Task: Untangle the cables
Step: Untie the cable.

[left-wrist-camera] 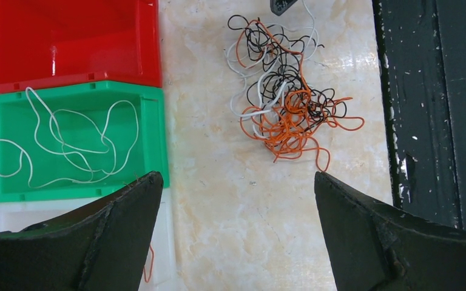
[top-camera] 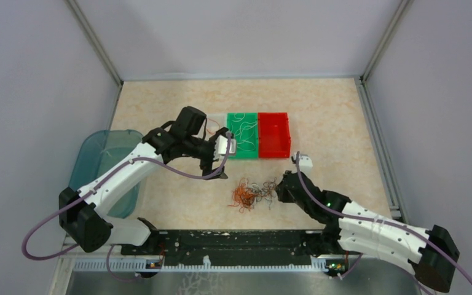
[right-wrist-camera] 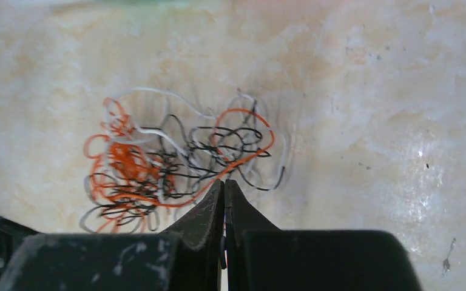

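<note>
The cables lie in one tangle of orange, white and black strands on the marble tabletop, also seen in the left wrist view and the right wrist view. My right gripper is at the tangle's right edge, low to the table. Its jaws are shut, with a thin black strand pinched between them and an orange strand touching the tips. My left gripper hovers above and left of the tangle, wide open and holding nothing. Loose white cables lie in the green bin.
A green bin and a red bin stand side by side behind the tangle. A clear bin next to the green one holds an orange strand. A teal tub sits at the left. The black rail runs along the near edge.
</note>
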Controlling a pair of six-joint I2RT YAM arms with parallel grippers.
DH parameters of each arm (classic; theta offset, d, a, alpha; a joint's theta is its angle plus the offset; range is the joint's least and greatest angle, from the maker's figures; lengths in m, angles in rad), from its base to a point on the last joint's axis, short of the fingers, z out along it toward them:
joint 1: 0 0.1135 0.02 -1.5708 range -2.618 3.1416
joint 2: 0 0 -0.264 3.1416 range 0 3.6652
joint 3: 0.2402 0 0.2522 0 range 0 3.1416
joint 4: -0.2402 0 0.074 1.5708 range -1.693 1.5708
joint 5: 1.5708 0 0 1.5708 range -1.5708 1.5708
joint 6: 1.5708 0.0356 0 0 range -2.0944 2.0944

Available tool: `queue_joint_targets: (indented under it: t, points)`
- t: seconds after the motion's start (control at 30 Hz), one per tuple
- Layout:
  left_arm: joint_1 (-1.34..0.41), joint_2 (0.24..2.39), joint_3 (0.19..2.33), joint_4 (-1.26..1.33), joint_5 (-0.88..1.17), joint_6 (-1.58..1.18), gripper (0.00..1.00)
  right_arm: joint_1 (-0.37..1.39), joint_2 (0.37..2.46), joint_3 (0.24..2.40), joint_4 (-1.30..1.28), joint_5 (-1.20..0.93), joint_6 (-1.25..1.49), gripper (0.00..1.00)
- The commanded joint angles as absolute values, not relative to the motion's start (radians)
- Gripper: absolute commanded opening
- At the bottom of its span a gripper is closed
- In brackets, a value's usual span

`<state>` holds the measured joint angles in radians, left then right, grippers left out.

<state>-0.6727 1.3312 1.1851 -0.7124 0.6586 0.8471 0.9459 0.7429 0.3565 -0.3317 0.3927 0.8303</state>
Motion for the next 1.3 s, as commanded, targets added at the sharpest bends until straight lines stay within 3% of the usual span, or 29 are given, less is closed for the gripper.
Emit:
queue_joint_targets:
  t: [0.0,0.43,0.73,1.03,1.1,1.2,1.27]
  points:
    - [-0.681,1.321,1.222,-0.710,0.709,0.813,0.99,0.940,0.651,0.514,-0.351,0.385,0.774,0.00]
    - [-0.710,1.234,1.168,-0.516,0.879,0.564,0.98,0.939,0.778,0.834,-0.063,0.162,0.728,0.00]
    - [-0.783,1.221,1.112,-0.356,0.903,0.382,0.86,0.940,0.888,0.943,0.106,0.112,0.732,0.00]
    - [-0.787,1.218,1.113,-0.351,0.867,0.400,0.58,0.940,0.939,1.004,0.184,0.087,0.714,0.00]
    - [-0.787,1.208,1.113,-0.332,0.850,0.398,0.44,0.939,0.939,1.002,0.198,0.080,0.714,0.00]
    - [-0.787,1.192,1.106,-0.310,0.813,0.403,0.11,0.940,0.932,0.994,0.206,0.079,0.715,0.00]
    - [-0.787,1.181,1.111,-0.312,0.799,0.413,0.01,0.940,0.926,0.985,0.195,0.092,0.713,0.00]
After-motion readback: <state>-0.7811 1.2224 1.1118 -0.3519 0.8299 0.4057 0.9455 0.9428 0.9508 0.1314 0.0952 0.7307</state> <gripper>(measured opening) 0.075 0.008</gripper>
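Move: Some 16 cm to the right of the open left gripper, 4 cm back and 13 cm lower, is the white cable's end, already held in the shut right gripper. The tangle's middle is 8 cm left of the right hand, level with it and 2 cm lower. From the left hand, the green bin lies about 15 cm ahead, 4 cm right and 14 cm down. The left gripper stands roughly 16 cm left of the right hand, 4 cm ahead and 13 cm above. Drawing the white cable steeply up out of the tangle, the right hand keeps its grip, rises about 32 cm and shifts 12 cm left, its fingers swinging up from pointing down to just above level. The left hand backs, lifts and moves right, about 5 cm each way, its fingers tilting up some 20 degrees, then closes them on the cable hanging below the right gripper. ##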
